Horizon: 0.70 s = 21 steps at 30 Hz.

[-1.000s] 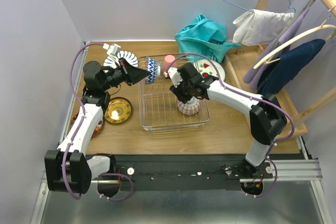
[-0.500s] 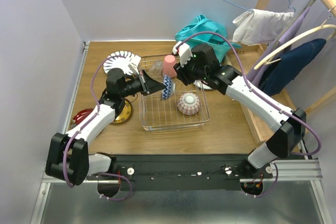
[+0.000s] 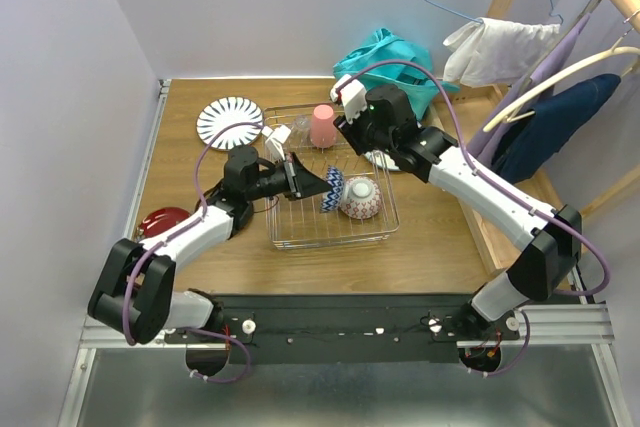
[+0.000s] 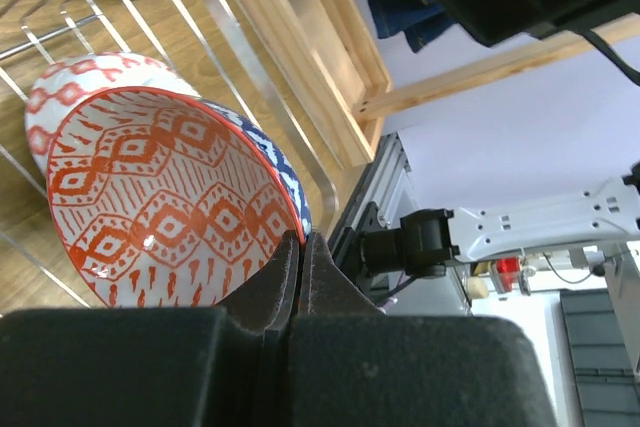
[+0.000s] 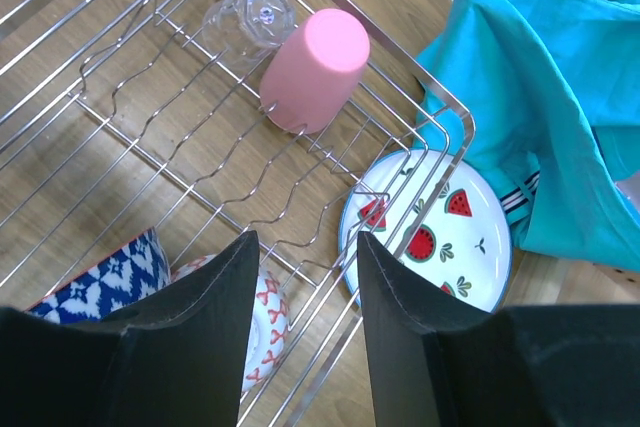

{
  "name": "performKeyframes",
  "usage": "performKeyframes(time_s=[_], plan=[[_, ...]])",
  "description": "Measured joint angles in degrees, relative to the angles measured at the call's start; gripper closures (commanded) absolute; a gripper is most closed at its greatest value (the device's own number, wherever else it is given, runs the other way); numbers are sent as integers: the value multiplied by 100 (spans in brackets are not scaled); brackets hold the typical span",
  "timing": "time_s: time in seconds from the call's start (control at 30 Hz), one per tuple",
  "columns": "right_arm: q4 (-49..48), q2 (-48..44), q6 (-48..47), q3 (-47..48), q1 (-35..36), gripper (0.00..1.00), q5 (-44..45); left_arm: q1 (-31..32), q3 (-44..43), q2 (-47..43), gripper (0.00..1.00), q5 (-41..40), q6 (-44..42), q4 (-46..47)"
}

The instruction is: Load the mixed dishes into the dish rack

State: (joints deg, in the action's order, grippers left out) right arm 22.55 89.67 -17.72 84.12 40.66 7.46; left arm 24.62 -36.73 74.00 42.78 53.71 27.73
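Note:
My left gripper (image 3: 320, 187) is shut on the rim of a bowl, blue-patterned outside and orange-patterned inside (image 3: 332, 190). It holds the bowl tilted on edge inside the dish rack (image 3: 300, 239), against a white bowl with red marks (image 3: 361, 197). The left wrist view shows the pinched rim (image 4: 302, 239), the held bowl (image 4: 170, 197) and the white bowl (image 4: 70, 87). My right gripper (image 3: 352, 137) is open and empty over the rack's back right corner (image 5: 305, 242). A pink cup (image 5: 315, 67) and a clear glass (image 5: 250, 15) lie in the rack. The fruit plate (image 5: 440, 237) lies outside it.
A blue-striped plate (image 3: 229, 122) lies at the back left and a red saucer (image 3: 163, 220) at the left edge. A teal cloth (image 3: 385, 67) lies behind the rack. A wooden clothes frame with hangers and garments (image 3: 530, 107) stands on the right.
My left gripper carried the blue and orange bowl from the rack's back left to its middle, beside the white bowl. My right arm lifted off that bowl and went to the back corner.

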Motion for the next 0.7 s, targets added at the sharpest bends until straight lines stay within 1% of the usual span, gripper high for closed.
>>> performKeyframes(time_s=[0.17, 0.4, 0.7], plan=[[-61, -13, -37, -83, 0, 47, 15, 0, 0, 321, 100, -111, 81, 96], [-66, -52, -37, -142, 0, 46, 31, 0, 0, 817, 100, -151, 417, 623], [-79, -66, -35, -186, 0, 46, 31, -7, 0, 1235, 100, -345, 898, 981]])
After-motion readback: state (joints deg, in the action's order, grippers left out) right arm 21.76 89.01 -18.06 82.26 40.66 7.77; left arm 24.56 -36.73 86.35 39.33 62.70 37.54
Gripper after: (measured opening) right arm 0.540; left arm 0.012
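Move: The left hand holds the blue-patterned bowl by its rim over the rack. The red-patterned bowl it is heading for sits in the rack about 8 cm to that hand's right, some 2 cm ahead and roughly 10 cm lower. The pink cup stands about 17 cm straight ahead of the hand, the clear glass 16 cm ahead and 6 cm left, both also about 10 cm lower. From the right hand, the red-patterned bowl is some 6 cm back, 4 cm right and 17 cm below. Down and forward, steadily, the left arm lowers the blue-patterned bowl some 4 cm into the rack while carrying it about 3 cm forward, bringing it in close along the left side of the red-patterned bowl. The wrist rolls about 10 degrees so its forward side dips, and the shut fingers keep pinching the rim. ##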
